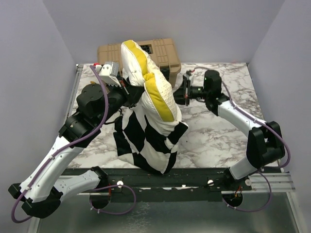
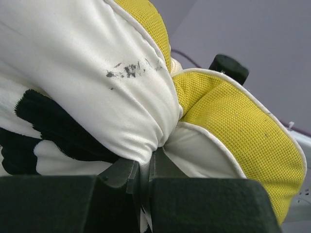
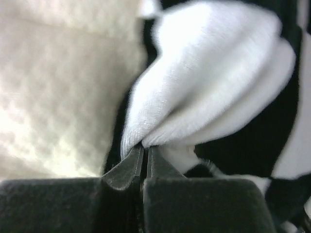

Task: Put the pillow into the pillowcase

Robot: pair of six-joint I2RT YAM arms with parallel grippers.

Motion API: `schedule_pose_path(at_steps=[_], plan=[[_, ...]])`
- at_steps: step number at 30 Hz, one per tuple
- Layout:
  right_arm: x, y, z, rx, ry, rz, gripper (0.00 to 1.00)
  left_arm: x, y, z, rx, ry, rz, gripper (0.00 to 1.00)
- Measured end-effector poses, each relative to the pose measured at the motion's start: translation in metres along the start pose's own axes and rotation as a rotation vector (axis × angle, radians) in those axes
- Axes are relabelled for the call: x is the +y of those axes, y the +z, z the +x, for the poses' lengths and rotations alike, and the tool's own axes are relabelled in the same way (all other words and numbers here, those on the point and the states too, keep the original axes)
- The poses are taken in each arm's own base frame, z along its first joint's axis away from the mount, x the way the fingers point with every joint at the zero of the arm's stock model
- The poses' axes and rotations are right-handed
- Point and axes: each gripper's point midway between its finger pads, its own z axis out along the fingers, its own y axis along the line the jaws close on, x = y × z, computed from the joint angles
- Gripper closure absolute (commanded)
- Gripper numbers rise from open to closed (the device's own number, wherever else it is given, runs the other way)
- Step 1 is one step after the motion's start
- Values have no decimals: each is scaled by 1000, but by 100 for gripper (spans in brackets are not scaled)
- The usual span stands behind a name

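The white pillow (image 1: 137, 65) with its yellow edge strip (image 1: 158, 94) stands upright at the table's middle. Its lower part sits inside the black and cream checkered pillowcase (image 1: 141, 141), which hangs crumpled toward the front edge. My left gripper (image 1: 127, 91) is at the pillow's left side, shut on a bunch of its smooth white fabric (image 2: 136, 131) in the left wrist view. My right gripper (image 1: 179, 93) is at the right side. It is shut with a fold of the pillowcase's white fleece (image 3: 194, 97) pinched at its tips (image 3: 145, 147).
A tan toolbox (image 1: 163, 51) stands at the back behind the pillow. The marble table (image 1: 218, 136) shows bare to the right. Grey walls close in on both sides and behind.
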Motion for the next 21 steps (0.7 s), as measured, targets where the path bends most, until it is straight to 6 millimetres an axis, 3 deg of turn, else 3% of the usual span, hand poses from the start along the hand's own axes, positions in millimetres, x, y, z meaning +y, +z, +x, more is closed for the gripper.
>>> schedule_pose_path(at_steps=[5, 10, 17, 21], plan=[[95, -7, -32, -98, -269, -10, 100, -4, 9, 1, 8, 12, 19, 100], [192, -41, -44, -249, -509, -11, 100, -18, 31, 4, 26, 24, 91, 100], [283, -85, -32, -434, -726, 23, 100, -63, 84, -9, -13, -16, 281, 100], [313, -107, -29, -537, -812, 36, 100, -115, 119, -26, -94, -18, 412, 100]])
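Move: My right hand already pinches the pillowcase's rim. The pillow's yellow-edged upper end, where I take it, lies about 14 cm to the left and 20 cm above, nearly level fore and aft. My left hand still clamps that end, its middle some 4 cm ahead, 6 cm right and 5 cm above this hand. From my right hand the toolbox stands roughly 22 cm ahead, 18 cm left and 12 cm lower. Keeping the rim pinched, I sweep my right hand steeply up, over 30 cm, beside the pillow to its yellow end, drifting right and rolling the wrist back by about 50 degrees. Meanwhile my left hand keeps its grip on the pillow and carries it right, then also up and a little forward, turning clockwise. ##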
